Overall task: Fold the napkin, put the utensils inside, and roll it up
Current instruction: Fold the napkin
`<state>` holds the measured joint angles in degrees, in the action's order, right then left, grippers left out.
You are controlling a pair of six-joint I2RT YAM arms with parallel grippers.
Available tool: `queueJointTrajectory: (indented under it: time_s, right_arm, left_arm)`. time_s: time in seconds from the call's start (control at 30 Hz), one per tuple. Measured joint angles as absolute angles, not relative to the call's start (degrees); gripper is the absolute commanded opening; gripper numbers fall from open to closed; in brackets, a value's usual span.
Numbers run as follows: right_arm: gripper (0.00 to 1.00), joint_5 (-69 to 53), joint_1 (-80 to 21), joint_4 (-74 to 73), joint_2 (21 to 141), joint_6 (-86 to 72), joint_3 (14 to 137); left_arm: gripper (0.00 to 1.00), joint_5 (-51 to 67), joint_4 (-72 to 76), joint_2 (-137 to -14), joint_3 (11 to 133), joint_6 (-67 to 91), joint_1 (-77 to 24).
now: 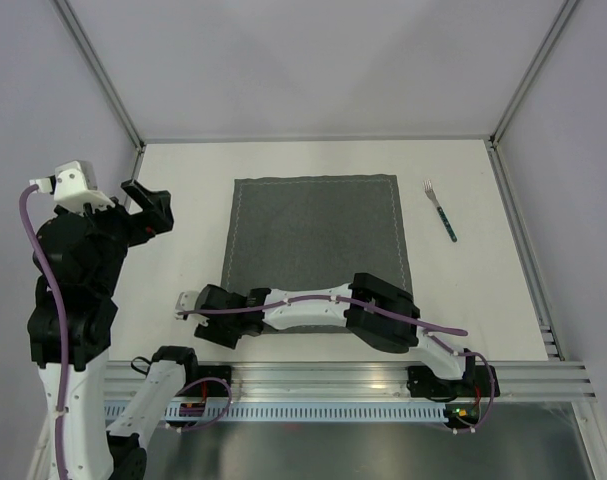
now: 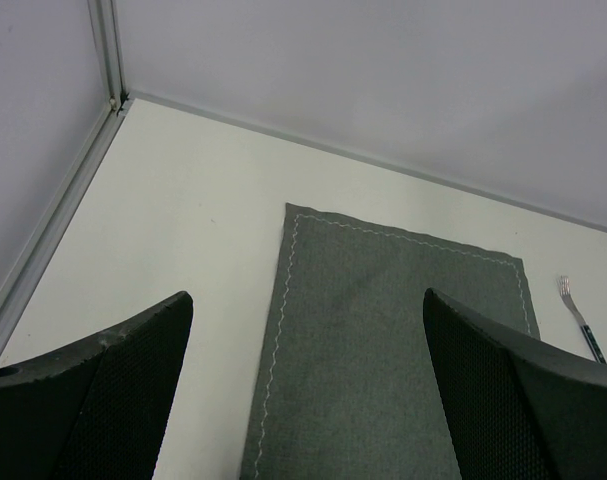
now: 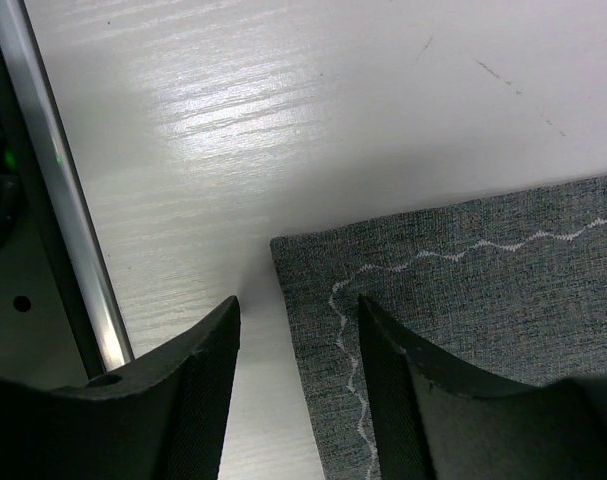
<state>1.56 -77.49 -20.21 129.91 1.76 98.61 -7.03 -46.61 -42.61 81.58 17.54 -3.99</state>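
Note:
The dark grey napkin [image 1: 318, 230] lies flat and unfolded in the middle of the white table, pale stitching along its hem. A fork [image 1: 441, 210] with a dark handle rests to its right, apart from the cloth. My right arm reaches across the napkin's near edge. My right gripper [image 3: 298, 300] is open and narrow at the near left corner of the napkin [image 3: 483, 300]. One finger is over the cloth, the other over bare table. My left gripper [image 2: 308, 294] hangs wide open and high at the left, looking down on the napkin [image 2: 383, 340] and fork [image 2: 580, 320].
An aluminium rail [image 1: 383, 380] runs along the table's near edge, close beside the right gripper in its wrist view [image 3: 73, 250]. White enclosure walls with metal frame posts [image 2: 108, 50] bound the table at the back and sides.

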Motion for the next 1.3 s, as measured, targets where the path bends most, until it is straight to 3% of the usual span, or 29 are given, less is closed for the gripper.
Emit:
queueJointTrajectory:
  time_s: [0.33,0.67,1.3]
  right_arm:
    - [0.40,1.52,-77.08,-19.88,130.19,1.98,98.83]
    - [0.16,1.32,-76.14,-19.77,130.23,2.39,98.83]
    - [0.07,-0.43,-73.58,-23.86,129.51,2.17,102.56]
  left_arm:
    - [1.00,-7.20,-46.65,-42.11,79.20,17.37,-3.99]
    - [1.00,-7.20,-46.59,-41.56,77.21,17.34,-3.99]
    - [1.00,-7.20,-46.30,-41.56,76.97,17.32,-3.99]
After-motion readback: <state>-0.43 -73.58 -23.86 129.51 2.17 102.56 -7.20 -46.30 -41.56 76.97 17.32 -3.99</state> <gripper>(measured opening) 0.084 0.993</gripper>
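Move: The napkin's near-left corner lies about 2 cm to the right hand's left, level with it fore and aft and about 1 cm below; the half-open fingers straddle the near hem. The napkin's middle is some 21 cm ahead and 20 cm right of that hand, and the fork about 32 cm ahead and 52 cm right. From the left hand, high above the table, the corner is roughly 10 cm back, 10 cm right and 41 cm down. The right fingers shut on the napkin's near-left corner, pinching the cloth just inside the tip while the hand eases forward about 1.5 cm, low over the table. Keeping the pinch, the hand then rises some 2 cm and goes on forward for a total of about 3 cm, in over the napkin. The open left hand sinks about 3 cm, clear of everything. ##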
